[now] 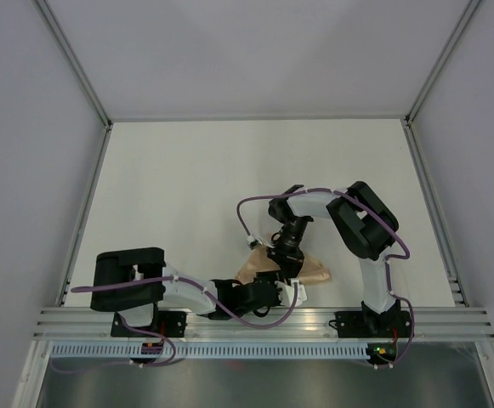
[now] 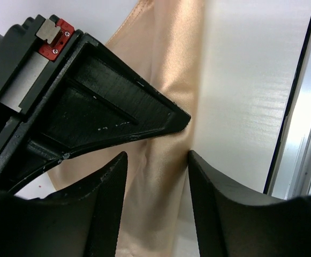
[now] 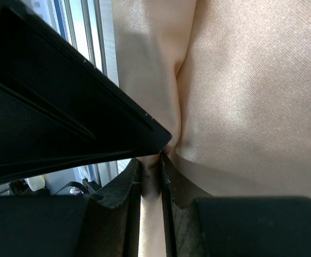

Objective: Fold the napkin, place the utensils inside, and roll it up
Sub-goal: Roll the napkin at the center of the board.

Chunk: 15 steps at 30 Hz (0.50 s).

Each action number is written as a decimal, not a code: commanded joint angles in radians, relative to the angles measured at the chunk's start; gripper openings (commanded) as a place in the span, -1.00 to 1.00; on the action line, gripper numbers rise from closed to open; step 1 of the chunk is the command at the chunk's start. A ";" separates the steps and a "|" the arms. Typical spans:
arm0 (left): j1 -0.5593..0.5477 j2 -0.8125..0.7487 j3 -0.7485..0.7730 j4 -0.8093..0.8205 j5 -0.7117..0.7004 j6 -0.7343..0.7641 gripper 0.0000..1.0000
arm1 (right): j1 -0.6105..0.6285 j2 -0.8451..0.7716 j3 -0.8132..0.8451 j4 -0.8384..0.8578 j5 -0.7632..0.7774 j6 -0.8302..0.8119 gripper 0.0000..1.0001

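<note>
The light orange-tan napkin (image 1: 316, 272) lies bunched at the near middle of the table, mostly covered by both grippers. My right gripper (image 1: 286, 262) comes down on it from behind. In the right wrist view its jaws (image 3: 150, 159) are shut on a raised fold of the napkin (image 3: 241, 91). My left gripper (image 1: 281, 291) reaches in from the left. In the left wrist view it (image 2: 157, 156) is open, with a ridge of napkin (image 2: 163, 107) between its fingers (image 2: 110, 203), its edge touched by the right-hand one. No utensils are in view.
The table's near aluminium rail (image 1: 264, 321) runs just in front of the napkin and also shows in the left wrist view (image 2: 305, 134). White walls with metal frame posts (image 1: 85, 212) enclose the table on three sides.
</note>
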 commanded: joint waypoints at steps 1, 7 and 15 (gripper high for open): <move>-0.001 0.018 -0.006 0.106 0.019 -0.047 0.07 | 0.001 0.081 -0.050 0.241 0.317 -0.070 -0.99; 0.010 0.045 -0.024 0.110 0.077 -0.129 -0.43 | 0.001 0.076 -0.045 0.246 0.309 -0.056 -0.99; 0.084 0.042 -0.127 0.182 0.264 -0.316 -0.95 | 0.000 0.012 -0.039 0.258 0.258 -0.021 -0.45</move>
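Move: The napkin's rolled near edge already lies between the left hand's open fingers; the spot to be pinched is about 1 cm back, 1 cm right and 1 cm below that hand point. From there the right gripper's tips are roughly 3 cm farther right, level front to back, and the flat napkin's middle is some 6 cm forward and 2 cm to the right. For the right hand, that same spot lies about 3 cm left and 1 cm back. The napkin's rolled edge gets pinched by the left fingers, which close from about half open while that hand eases roughly 1 cm to the right and a little back and down. As they grip, the left wrist rolls some 15 degrees about the fingers' own line, its upper side going forward and left. The right hand stays put beside it, keeping its pinch on the roll. ##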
